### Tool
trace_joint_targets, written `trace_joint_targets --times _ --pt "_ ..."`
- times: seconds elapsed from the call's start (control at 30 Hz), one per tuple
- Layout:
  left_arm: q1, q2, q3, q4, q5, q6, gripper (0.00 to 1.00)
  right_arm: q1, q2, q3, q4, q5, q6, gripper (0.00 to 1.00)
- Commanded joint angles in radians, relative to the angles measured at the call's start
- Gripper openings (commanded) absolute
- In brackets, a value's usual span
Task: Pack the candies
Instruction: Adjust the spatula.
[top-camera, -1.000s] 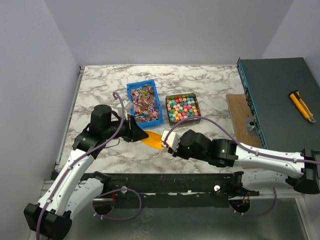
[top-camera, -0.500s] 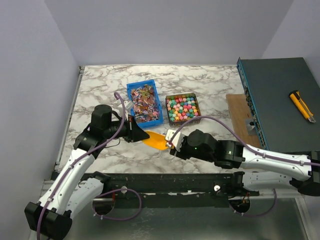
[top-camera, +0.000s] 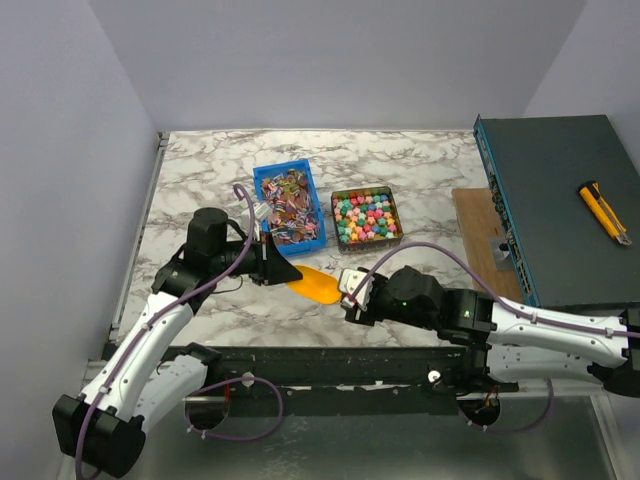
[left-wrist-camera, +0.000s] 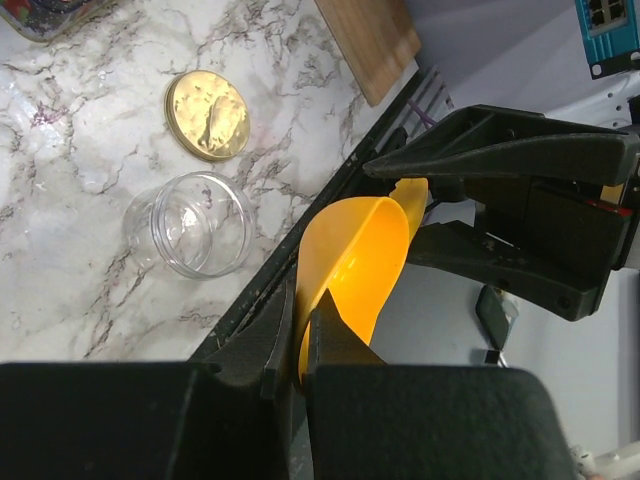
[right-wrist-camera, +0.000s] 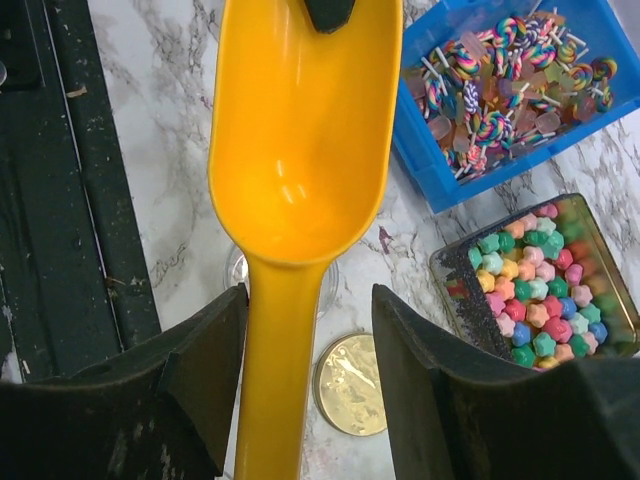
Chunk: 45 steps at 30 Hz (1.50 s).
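The wrapped candies (top-camera: 288, 205) fill a blue bin (top-camera: 318, 240), also in the right wrist view (right-wrist-camera: 500, 70). The chunky candies (top-camera: 365, 217) fill a dark tin, also in the right wrist view (right-wrist-camera: 545, 275). My left gripper (top-camera: 278, 270) is shut on the bowl rim of the yellow-orange scoop (top-camera: 316, 286), as the left wrist view (left-wrist-camera: 298, 325) shows. My right gripper (top-camera: 352, 292) is open, its fingers either side of the scoop's handle (right-wrist-camera: 275, 380); the handle lies close to the left finger. A clear empty jar (left-wrist-camera: 190, 223) and a gold lid (left-wrist-camera: 207, 115) lie on the marble below.
A teal-grey box (top-camera: 560, 200) with a yellow utility knife (top-camera: 605, 212) stands at the right, next to a wooden board (top-camera: 478, 230). A black rail (top-camera: 330, 360) runs along the table's near edge. The gold lid also shows in the right wrist view (right-wrist-camera: 350, 385).
My right gripper has opened wider around the scoop's handle. My left gripper and the scoop have shifted slightly right.
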Motion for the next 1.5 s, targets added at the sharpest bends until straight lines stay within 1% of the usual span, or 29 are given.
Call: trace_joint_targets --times 0.0,0.27,0.53,0.83,1.07,1.23,1.37,1.4,1.47 --pt "0.008 0.021 -0.005 0.033 0.07 -0.051 0.0 0.008 -0.028 -0.028 0.066 -0.022 -0.022 0.57" --pt "0.008 0.015 0.0 0.026 0.08 -0.121 0.0 0.022 -0.037 -0.063 0.146 -0.022 -0.021 0.54" --pt "0.008 0.006 -0.017 0.025 0.078 -0.164 0.0 0.034 -0.019 -0.067 0.177 -0.005 -0.019 0.46" --pt "0.008 -0.01 -0.026 0.023 0.09 -0.18 0.0 0.042 -0.006 -0.059 0.179 0.015 0.005 0.3" --pt "0.008 -0.019 -0.041 0.025 0.086 -0.185 0.0 0.054 -0.01 -0.065 0.216 0.013 0.015 0.01" --pt "0.008 -0.014 -0.047 0.024 0.078 -0.183 0.0 0.057 -0.015 -0.065 0.243 0.019 0.007 0.01" --pt "0.008 -0.02 -0.042 0.019 0.072 -0.18 0.2 0.057 -0.02 -0.058 0.234 0.025 0.013 0.01" --pt "0.008 -0.023 -0.039 0.017 0.067 -0.179 0.27 0.057 -0.019 -0.054 0.227 0.03 0.017 0.01" --pt "0.008 -0.028 -0.033 0.011 0.053 -0.174 0.39 0.057 -0.018 -0.049 0.213 0.041 0.023 0.01"
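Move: Just back of the middle between the right hand's open fingers, about 1 cm off and level, lies the spatula's handle. From that hand the clear jar stands some 7 cm ahead, 2 cm to the left and 12 cm below, and its gold lid about 10 cm ahead, 7 cm to the right and 16 cm below. The left hand still pinches the scoop's lip; the handle is roughly 11 cm to its right, 4 cm back and 3 cm lower. Easing about 1.5 cm left and 1 cm up along the handle while tilting slightly, the right hand closes its half-open fingers around the spatula's handle just behind the scoop. The left hand keeps its pinch at first, rolling the scoop's lip some 10 degrees (forward side down) and drawing back about 1 cm, then begins to open at the very end. ##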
